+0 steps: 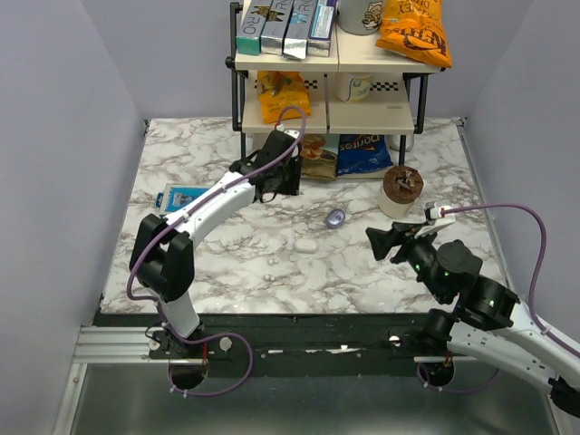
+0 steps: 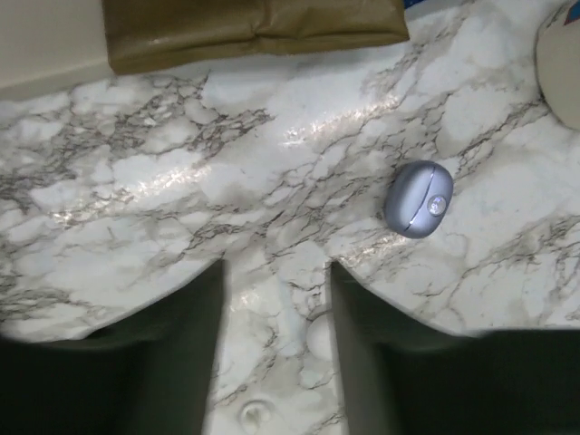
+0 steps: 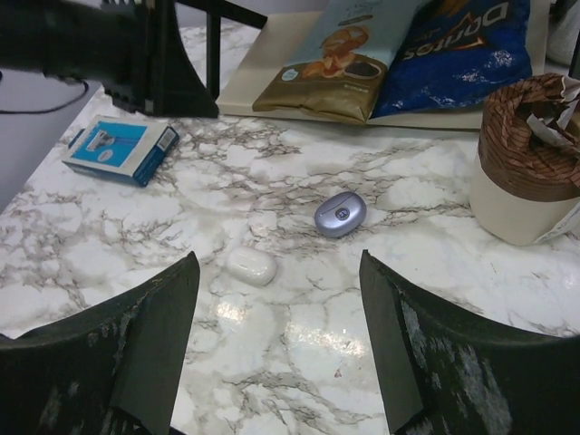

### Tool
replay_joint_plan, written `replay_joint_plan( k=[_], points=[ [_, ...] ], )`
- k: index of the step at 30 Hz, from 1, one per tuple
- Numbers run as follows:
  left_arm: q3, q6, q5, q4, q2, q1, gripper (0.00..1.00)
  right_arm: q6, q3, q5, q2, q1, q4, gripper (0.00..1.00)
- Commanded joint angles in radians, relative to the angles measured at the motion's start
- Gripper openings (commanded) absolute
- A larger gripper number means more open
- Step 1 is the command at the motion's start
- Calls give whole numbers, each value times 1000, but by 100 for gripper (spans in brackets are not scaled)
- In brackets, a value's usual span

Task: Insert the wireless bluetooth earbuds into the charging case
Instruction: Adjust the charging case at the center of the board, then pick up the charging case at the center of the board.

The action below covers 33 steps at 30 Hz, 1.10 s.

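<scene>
The charging case (image 1: 336,217) lies closed on the marble table, a small lavender-blue pebble with a round emblem on its lid. It also shows in the left wrist view as the case (image 2: 417,199) and in the right wrist view as the case (image 3: 341,214). The small earbuds lie on the marble to the near left of the case. My left gripper (image 1: 276,177) hovers over the table to the left of the case; its jaws (image 2: 276,272) stand apart with only bare marble between them. My right gripper (image 1: 388,243) stands wide open (image 3: 276,258) on the near right, pointing towards the case, holding nothing.
A white oval pebble-like object (image 1: 306,245) (image 3: 251,265) lies just near-left of the case. A blue box (image 1: 181,197) sits at the left. A brown-paper-lined cup (image 1: 401,190) stands to the right. A three-tier shelf (image 1: 328,100) with snack bags fills the back.
</scene>
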Motion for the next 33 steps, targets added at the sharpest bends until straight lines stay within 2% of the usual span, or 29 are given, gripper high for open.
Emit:
replay_joint_plan(
  k=[1, 2, 3, 6, 7, 12, 13, 15, 16, 18, 20, 22, 25, 30, 33],
  points=[
    [-207, -379, 47, 63, -92, -23, 93, 14, -8, -6, 1, 0, 30, 80],
    [-265, -472, 34, 112, -127, -23, 99, 16, -9, -3, -2, 0, 31, 80],
    [-354, -511, 30, 155, -185, -23, 99, 16, -11, -4, -4, -2, 31, 80],
    [-425, -592, -33, 239, -254, -46, 99, 16, -23, -6, -15, -2, 33, 80],
    [-412, -605, -65, 195, -256, -61, 99, 14, -28, -1, -16, 0, 39, 80],
    [-173, -729, -490, -129, -129, -236, 99, 21, -32, -10, -4, -2, 48, 80],
    [-156, -822, -539, -213, -114, -251, 99, 22, -32, -19, -1, 0, 50, 80],
    [-183, -850, -590, -215, -109, -274, 99, 17, -29, -29, -2, 0, 50, 80],
    [-200, -838, -582, -171, -115, -275, 97, 17, -29, -30, -4, -2, 50, 80],
    [-250, -855, -556, -143, -133, -273, 87, 17, -31, -26, -18, -2, 48, 80],
    [-275, -785, -457, -90, -139, -250, 80, 17, -37, -24, -27, -2, 45, 80],
    [-293, -734, -370, -36, -130, -242, 85, 17, -40, -24, -33, 0, 47, 80],
    [-263, -656, -311, -31, -80, -261, 99, 21, -37, -30, -27, -2, 42, 80],
    [-179, -570, -312, -126, 52, -278, 99, 25, -35, -41, -22, -2, 42, 80],
    [-224, -544, -288, -111, 46, -291, 99, 25, -39, -42, -18, -2, 41, 80]
  ],
)
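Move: The white oval case lies some 9 cm back from the open-handed left gripper, about 2 cm to its right and roughly 15 cm below. The purple charging case stands about 7 cm farther out than the white case and 8 cm to its right; the paper-lined bin is some 25 cm right of the left hand and 4 cm ahead. From the right hand the white case lies about 11 cm ahead, 12 cm left and 24 cm down. Not yet touching anything, the left hand heads back and down to hover over the white case, ending about 9 cm back, 9 cm lower and slightly right. It dips early, rises again to nearly its first height, then sinks once more; the wrist turns some 25 degrees counter-clockwise overall, tipping a little further down, and the fingers spread wide. ##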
